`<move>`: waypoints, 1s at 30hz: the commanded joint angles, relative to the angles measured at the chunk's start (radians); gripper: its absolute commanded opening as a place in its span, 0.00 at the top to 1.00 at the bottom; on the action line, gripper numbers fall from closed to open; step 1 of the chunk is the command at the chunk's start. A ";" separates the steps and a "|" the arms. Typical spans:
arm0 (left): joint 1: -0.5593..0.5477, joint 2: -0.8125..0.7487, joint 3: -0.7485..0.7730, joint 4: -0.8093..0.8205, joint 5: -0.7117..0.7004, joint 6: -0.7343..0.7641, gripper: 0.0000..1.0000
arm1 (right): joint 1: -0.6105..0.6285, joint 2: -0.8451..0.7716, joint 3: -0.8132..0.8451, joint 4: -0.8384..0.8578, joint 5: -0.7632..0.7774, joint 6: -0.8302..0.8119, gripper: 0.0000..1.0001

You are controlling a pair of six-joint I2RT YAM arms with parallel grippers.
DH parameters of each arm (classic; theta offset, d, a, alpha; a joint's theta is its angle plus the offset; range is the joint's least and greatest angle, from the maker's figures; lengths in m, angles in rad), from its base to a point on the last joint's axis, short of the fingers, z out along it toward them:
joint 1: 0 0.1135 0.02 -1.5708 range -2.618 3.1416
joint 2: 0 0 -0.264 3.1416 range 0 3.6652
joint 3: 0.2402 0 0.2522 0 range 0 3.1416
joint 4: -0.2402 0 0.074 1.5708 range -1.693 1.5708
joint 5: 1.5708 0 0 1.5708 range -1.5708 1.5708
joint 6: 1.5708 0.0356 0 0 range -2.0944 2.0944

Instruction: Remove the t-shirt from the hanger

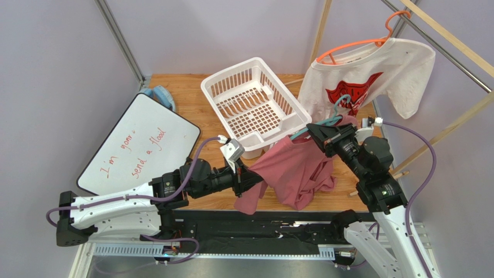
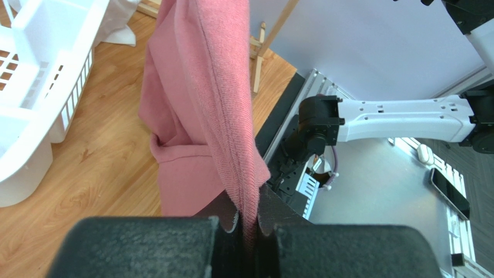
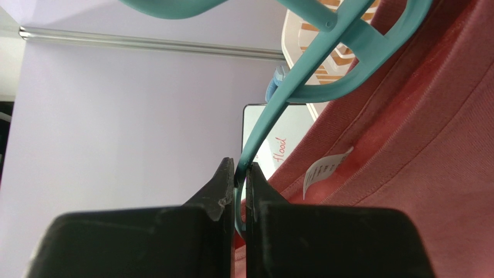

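The dusty-red t-shirt [image 1: 295,168] hangs stretched between my two grippers above the wooden table. My left gripper [image 1: 250,178] is shut on a hemmed edge of the t-shirt [image 2: 232,145], the cloth pinched between the jaws. My right gripper [image 1: 315,132] is shut on the teal hanger [image 1: 316,126], holding it up at the shirt's top. In the right wrist view the hanger's thin bar [image 3: 272,116] runs down between the closed jaws, and the shirt's collar with its white label [image 3: 327,168] lies beside it. Part of the hanger is still inside the shirt.
A white plastic basket [image 1: 255,104] stands behind the shirt. A whiteboard [image 1: 139,142] with red writing lies at the left. A white t-shirt with a red graphic [image 1: 371,75] hangs on an orange hanger [image 1: 359,43] at the back right. Wooden rods lean at the right.
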 commanded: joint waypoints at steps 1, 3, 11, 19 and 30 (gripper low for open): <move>0.000 -0.041 -0.009 0.046 0.029 -0.008 1.00 | -0.010 -0.006 0.024 0.094 0.115 0.038 1.00; 0.000 -0.076 -0.036 0.043 0.007 -0.027 1.00 | -0.034 -0.012 0.024 0.086 0.121 0.070 1.00; 0.000 -0.193 -0.133 -0.039 -0.157 -0.093 1.00 | -0.077 -0.049 0.012 0.069 0.170 0.180 1.00; 0.000 -0.129 -0.172 -0.038 -0.206 -0.137 1.00 | -0.080 -0.075 0.041 0.077 0.189 0.229 1.00; 0.015 -0.059 -0.140 -0.056 -0.306 -0.197 1.00 | -0.092 -0.073 0.078 0.088 0.097 0.238 1.00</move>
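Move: The right hand holds the hanger's upper bar; the hanger's middle is about 8 cm to its right and 2 cm farther out. The t-shirt's bulk hangs about 6 cm back, 3 cm left and 14 cm below. The white shirt is some 15 cm ahead and 20 cm right. From the left hand, pinching the t-shirt's sleeve, the hanger's middle is 17 cm ahead, 25 cm right and slightly higher; the bulk is 8 cm ahead, 14 right, 10 below; the basket 33 ahead, 2 right, 24 below. The left fingers keep their pinch on the sleeve and draw it away from the hanger, down about 8 cm and left about 5, slightly forward, the wrist turning counter-clockwise. Against this pull the right hand, still gripping the hanger, carries it right and then increasingly up, about 4 cm each way, rolling its left side up and turning clockwise. ##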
